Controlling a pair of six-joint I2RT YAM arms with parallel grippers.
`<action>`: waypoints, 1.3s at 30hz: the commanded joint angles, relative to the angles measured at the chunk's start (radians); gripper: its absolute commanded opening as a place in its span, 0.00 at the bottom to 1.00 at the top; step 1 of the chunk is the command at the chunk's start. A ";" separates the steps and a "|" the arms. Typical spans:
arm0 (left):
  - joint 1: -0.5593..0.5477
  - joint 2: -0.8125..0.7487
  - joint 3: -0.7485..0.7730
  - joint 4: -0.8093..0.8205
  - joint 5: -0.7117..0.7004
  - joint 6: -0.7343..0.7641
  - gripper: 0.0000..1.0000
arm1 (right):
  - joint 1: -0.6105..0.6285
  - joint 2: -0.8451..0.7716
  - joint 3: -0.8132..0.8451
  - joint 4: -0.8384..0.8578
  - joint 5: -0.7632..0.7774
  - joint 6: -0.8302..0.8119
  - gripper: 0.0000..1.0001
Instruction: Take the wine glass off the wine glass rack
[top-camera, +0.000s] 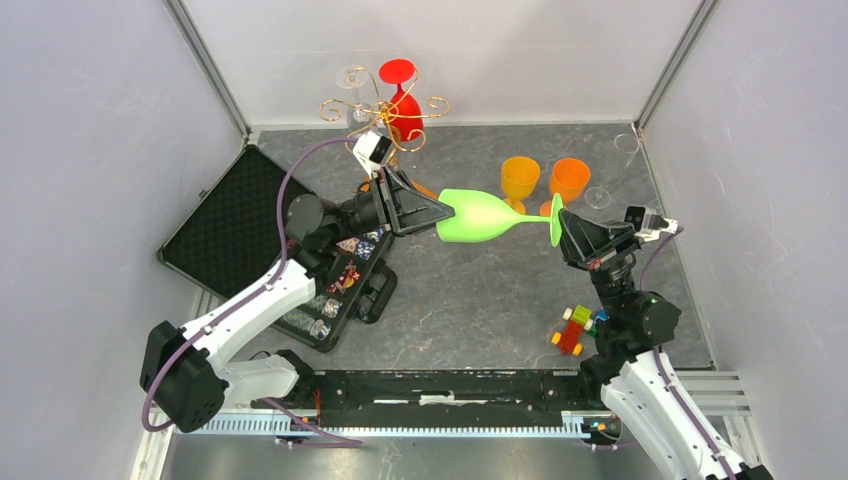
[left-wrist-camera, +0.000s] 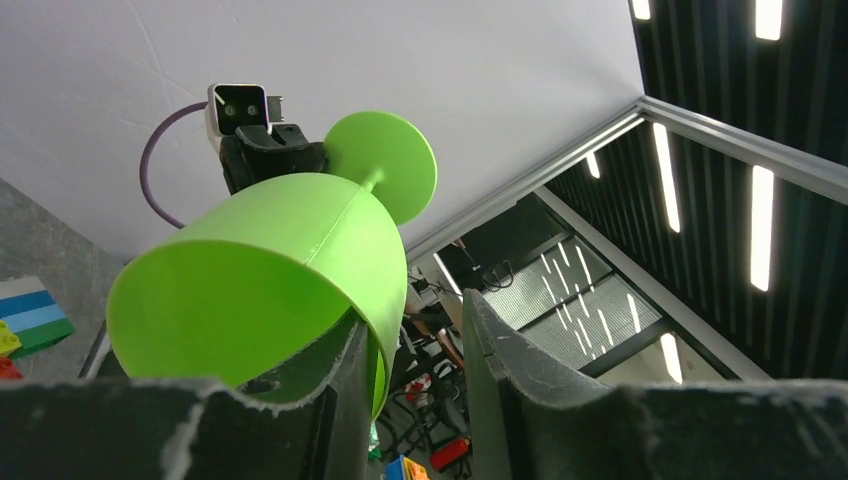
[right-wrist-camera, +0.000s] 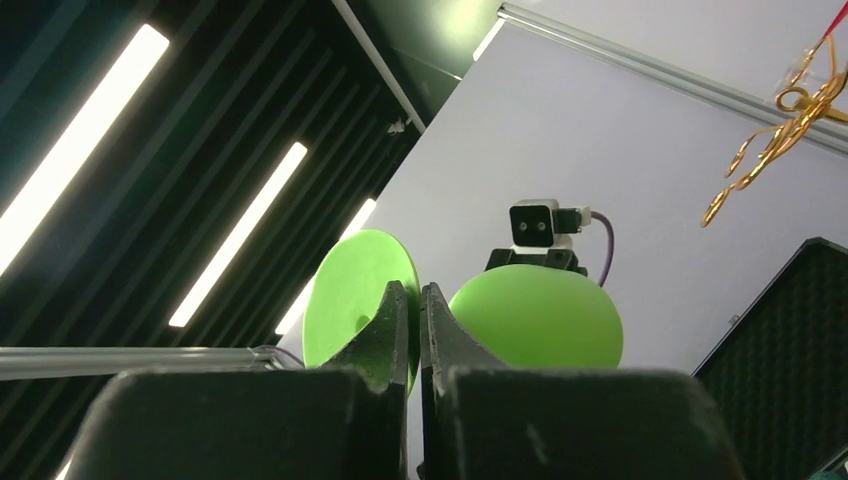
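Observation:
A green wine glass hangs sideways in the air between my two arms, well away from the gold wire wine glass rack at the back. My right gripper is shut on the edge of its round foot. My left gripper is at the bowl's mouth. In the left wrist view one finger sits inside the bowl against its wall. The other finger stands outside with a visible gap, so the left gripper is open. A red glass hangs on the rack.
A clear glass also hangs on the rack. Two orange cups and clear glasses stand at the back right. An open black case of poker chips lies at the left, under my left arm. Toy bricks lie near the right arm's base.

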 joint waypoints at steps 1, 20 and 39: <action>-0.007 -0.039 0.064 -0.017 0.057 0.086 0.38 | -0.001 0.032 -0.028 -0.027 0.045 -0.039 0.00; -0.007 -0.047 0.108 -0.231 0.049 0.297 0.02 | -0.001 0.073 -0.022 -0.047 0.012 -0.102 0.29; -0.024 -0.030 0.402 -1.326 -0.347 1.042 0.02 | -0.002 -0.006 0.253 -0.908 0.431 -0.930 0.76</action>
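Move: The green wine glass lies sideways in the air between the hands: its middle is about 7 cm right of and 2 cm below the left hand, whose open fingers straddle its rim, and some 6 cm left, 1 cm ahead of and 2 cm above the right hand, which pinches its foot. The yellow glass stands on the table roughly 15 cm ahead and 1 cm right of the right hand, the orange glass 15 cm ahead and 7 cm right, both about 36 cm below. Nearly in place, the left fingers close until they pinch the glass's rim wall; only then does the right hand open wide, let go of the foot and travel about 13 cm forward and down, its fingers tipping from upward to nearly level. The left keeps its pinch and carries the glass some 8 cm down and forward, rolling so the foot end swings down. ##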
